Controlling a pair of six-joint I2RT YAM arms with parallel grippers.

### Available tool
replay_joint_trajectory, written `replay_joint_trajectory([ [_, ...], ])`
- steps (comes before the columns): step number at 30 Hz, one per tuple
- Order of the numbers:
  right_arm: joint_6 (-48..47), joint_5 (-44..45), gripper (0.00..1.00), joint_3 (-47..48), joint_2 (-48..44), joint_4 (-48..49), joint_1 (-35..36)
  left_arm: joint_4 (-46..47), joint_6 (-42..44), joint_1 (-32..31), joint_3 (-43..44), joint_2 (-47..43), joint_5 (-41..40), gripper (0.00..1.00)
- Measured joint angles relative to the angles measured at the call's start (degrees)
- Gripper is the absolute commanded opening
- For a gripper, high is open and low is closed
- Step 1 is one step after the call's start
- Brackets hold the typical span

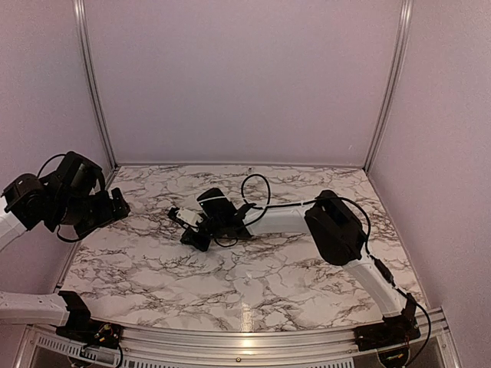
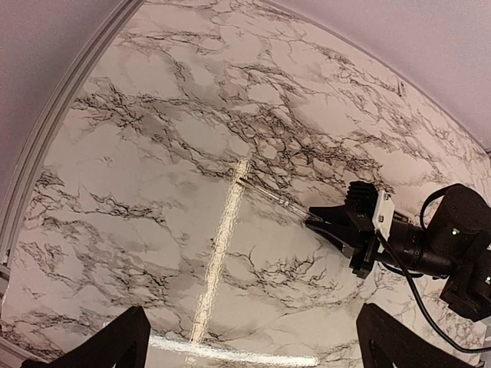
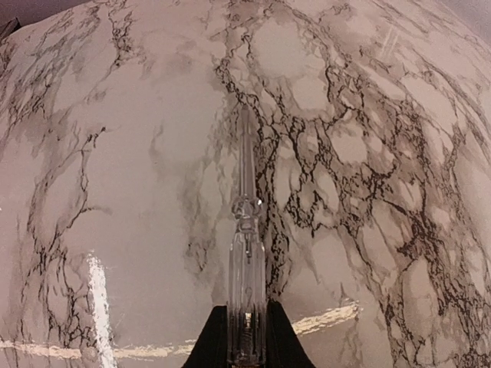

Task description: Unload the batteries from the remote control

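Neither the remote control nor the batteries appear in any view. My right gripper (image 3: 247, 346) is shut on a slim clear-handled screwdriver, which sticks straight out past the fingertips low over the marble table. From the left wrist view, that same right gripper (image 2: 316, 219) reaches in from the right, with the screwdriver pointing up and left. In the top view the right gripper (image 1: 184, 226) is over the middle of the table. My left gripper (image 1: 115, 205) hangs raised at the left edge, open and empty, its fingertips (image 2: 100, 345) spread wide apart.
The marble table (image 1: 253, 284) is walled by pale panels at the back and sides, with metal rails (image 1: 92, 84) in the corners. A black cable (image 1: 257, 192) loops over the right arm's wrist. The right arm's elbow (image 1: 334, 226) hangs over the table's right half.
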Motion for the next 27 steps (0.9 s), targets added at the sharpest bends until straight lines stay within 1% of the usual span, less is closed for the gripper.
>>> replay_joint_trajectory([
  [4,0.3,-1.7,0.0,-2.7,-4.5,-1.7,0.0,0.9,5.3,0.0,0.0,-1.4,-0.1,0.99],
  [8,1.5,-3.0,0.0,-7.2,-12.5,-2.4,0.0,4.3,11.4,0.0,0.0,-3.1,0.0,0.99],
  [11,2.4,-4.1,0.0,-12.1,-20.1,-2.5,0.0,8.5,15.9,0.0,-0.3,-4.2,0.5,0.99],
  [14,2.8,-4.6,0.0,-16.9,-26.9,-3.0,0.0,15.2,22.4,0.0,-3.0,-5.3,2.3,0.99],
  [17,3.0,-5.1,0.0,-21.1,-32.3,-4.8,0.0,22.5,30.3,0.0,-7.0,-6.1,6.1,0.99],
  [20,3.0,-5.6,0.0,-24.6,-37.0,-7.8,0.0,29.6,39.8,0.0,-10.6,-6.8,11.6,0.99],
  [24,3.0,-6.4,0.0,-27.0,-41.3,-12.6,0.0,35.3,51.6,0.0,-11.6,-5.9,19.9,0.98],
  [27,3.0,-6.6,0.0,-27.6,-44.2,-16.3,0.0,37.9,58.7,0.0,-11.4,-3.7,26.6,0.97],
])
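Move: The clear screwdriver, already pinched by its handle in the right fingers, lies low over the table, its middle about 6 cm left of that hand and 1 cm ahead. From the left hand it is some 12 cm ahead, 5 cm right and 21 cm below. The opened remote lies under the right forearm, roughly 17 cm right of the right hand and 3 cm farther out, about 1 cm lower. The screwdriver is carried up almost 20 cm off the table in the right hand's unchanged pinch, drawn back and to the right as well, its tip still pointing left. Meanwhile the wide-open left hand rises about 5 cm, then swings right towards the screwdriver's tip, turning clockwise and tipping its fingers up towards level. ##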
